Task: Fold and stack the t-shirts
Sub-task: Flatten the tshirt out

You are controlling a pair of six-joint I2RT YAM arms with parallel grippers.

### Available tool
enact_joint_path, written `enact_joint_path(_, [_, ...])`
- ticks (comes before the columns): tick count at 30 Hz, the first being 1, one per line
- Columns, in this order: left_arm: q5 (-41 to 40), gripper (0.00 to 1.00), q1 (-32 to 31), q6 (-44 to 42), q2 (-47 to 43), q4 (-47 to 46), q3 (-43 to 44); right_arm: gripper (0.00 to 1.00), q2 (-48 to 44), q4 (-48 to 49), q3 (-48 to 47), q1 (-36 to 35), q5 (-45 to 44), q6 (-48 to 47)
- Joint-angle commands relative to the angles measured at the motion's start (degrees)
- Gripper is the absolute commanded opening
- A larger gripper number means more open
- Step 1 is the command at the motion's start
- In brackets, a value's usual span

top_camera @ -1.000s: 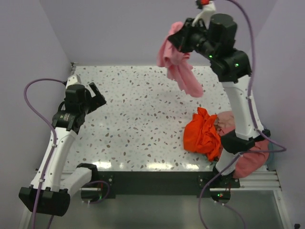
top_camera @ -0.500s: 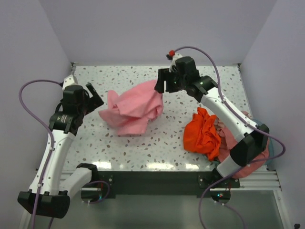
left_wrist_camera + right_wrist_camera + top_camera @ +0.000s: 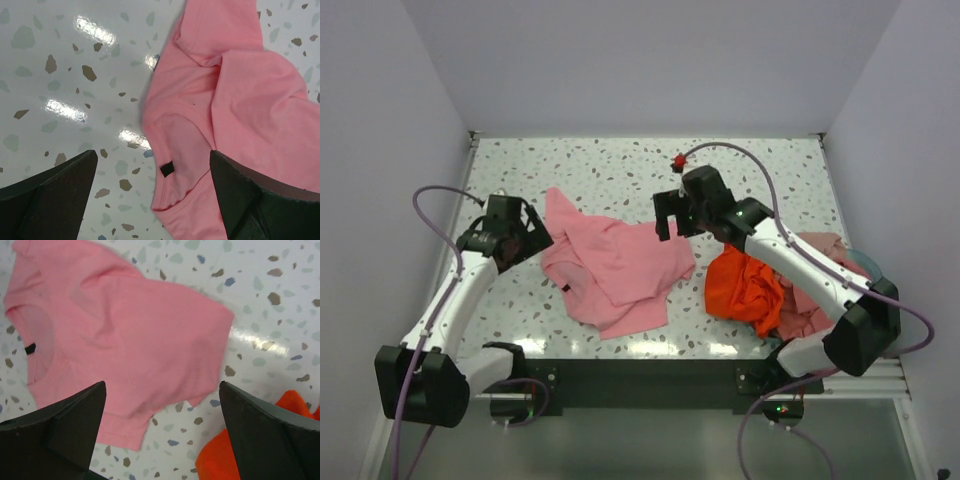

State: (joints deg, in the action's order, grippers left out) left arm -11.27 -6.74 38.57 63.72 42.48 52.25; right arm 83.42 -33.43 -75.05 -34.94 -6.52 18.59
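The light pink t-shirt (image 3: 620, 265) lies loosely spread and wrinkled on the speckled table; its collar with a black tag (image 3: 167, 169) shows in the left wrist view. My left gripper (image 3: 525, 235) (image 3: 152, 155) hovers open over the collar at the shirt's left edge. My right gripper (image 3: 672, 222) (image 3: 162, 385) hangs open above the pink shirt's (image 3: 125, 335) right edge, holding nothing. The bright orange-red t-shirt (image 3: 745, 285) (image 3: 260, 450) sits crumpled at the right. The darker salmon-pink t-shirt (image 3: 812, 262) is bunched behind it, partly hidden by the right arm.
A sliver of the pale teal basket (image 3: 872, 265) shows at the far right under the salmon cloth. White walls close in the table (image 3: 620, 170) on three sides. A black rail runs along the near edge.
My right gripper swung down from high up, opened and let go of the pink shirt, which now lies spread on the table. The left gripper moved in to the shirt's left edge.
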Motion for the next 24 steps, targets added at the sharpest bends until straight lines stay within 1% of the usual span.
enact_joint_path(1, [3.62,1.0,0.33,1.42,0.43,-3.54,-2.84,0.99,-1.68,0.47,4.81,-3.64,-1.22,2.41])
enact_joint_path(2, [3.97,1.0,0.41,1.6,1.22,-3.89,-3.38,0.99,-2.2,0.91,7.61,-4.86,-1.21,3.29])
enact_joint_path(4, [4.76,1.0,0.33,1.6,2.01,-5.38,-4.95,0.99,-3.61,2.05,10.08,-10.04,-3.22,5.22])
enact_joint_path(5, [4.85,1.0,0.33,1.69,3.06,-5.91,-5.4,0.99,-3.96,2.23,11.83,-13.98,-3.93,5.75])
enact_joint_path(8, [5.73,1.0,0.33,2.04,5.09,-6.53,-6.63,0.99,-4.31,1.0,14.91,-19.01,-7.88,10.84])
enact_joint_path(9, [6.08,1.0,0.41,2.3,5.36,-6.71,-7.16,0.99,-4.4,0.48,15.89,-21.29,-8.5,14.25])
enact_joint_path(11, [6.52,1.0,0.33,2.74,5.18,-6.44,-9.09,0.99,-5.1,0.91,20.0,-23.06,-10.43,17.6])
enact_joint_path(12, [7.13,1.0,0.33,3.0,4.75,-6.36,-9.88,0.98,-5.45,1.43,21.33,-23.68,-10.61,20.75])
enact_joint_path(14, [10.99,0.99,-0.2,3.88,2.48,-7.32,-13.04,0.99,-6.95,1.7,24.23,-23.68,-12.53,23.32])
enact_joint_path(15, [13.09,0.99,-0.9,4.41,1.59,-8.37,-14.18,0.99,-7.3,1.18,24.59,-23.68,-13.5,24.81])
enact_joint_path(16, [14.24,0.99,-3.51,5.28,-0.07,-8.55,-16.02,0.99,-7.83,0.74,24.34,-23.6,-14.38,25.52])
enact_joint_path(18, [12.77,0.99,-7.91,8.88,-1.23,-7.42,-16.91,0.99,-8.36,0.73,23.9,-23.68,-16.41,24.92])
enact_joint_path(19, [11.8,0.99,-11.76,10.03,-1.58,-6.8,-17.61,0.99,-8.18,1.17,23.55,-23.68,-16.42,24.57])
enact_joint_path(23, [11.88,0.99,-13.82,14.07,-4.56,-4.77,-21.04,0.99,-6.34,6.0,22.31,-23.68,-13.26,18.25])
enact_joint_path(24, [13.1,0.96,-14.08,14.6,-6.14,-5.47,-22.96,0.99,-5.38,8.97,21.18,-23.68,-11.95,13.36])
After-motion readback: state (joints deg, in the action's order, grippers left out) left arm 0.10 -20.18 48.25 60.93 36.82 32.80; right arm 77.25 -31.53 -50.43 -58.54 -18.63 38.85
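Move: The pink t-shirt lies spread below both hands. Its near-left bend is about 7 cm back and 7 cm right of the left hand, 13 cm down; the black tag is level with that hand, about 5 cm right. For the right hand, the shirt's near-right corner is some 8 cm back, 3 cm left and 19 cm below, with the orange t-shirt's middle about 14 cm right and 1 cm back. Towards the pink t-shirt's near edge both open hands come down and back: the right draws back about 14 cm while sinking some 12, then nearly halts above the near-right corner. The left sinks about 9 cm, then swings back and right by about 8 cm each way to the near-left bend below the tag, fingers tipping more steeply down. ##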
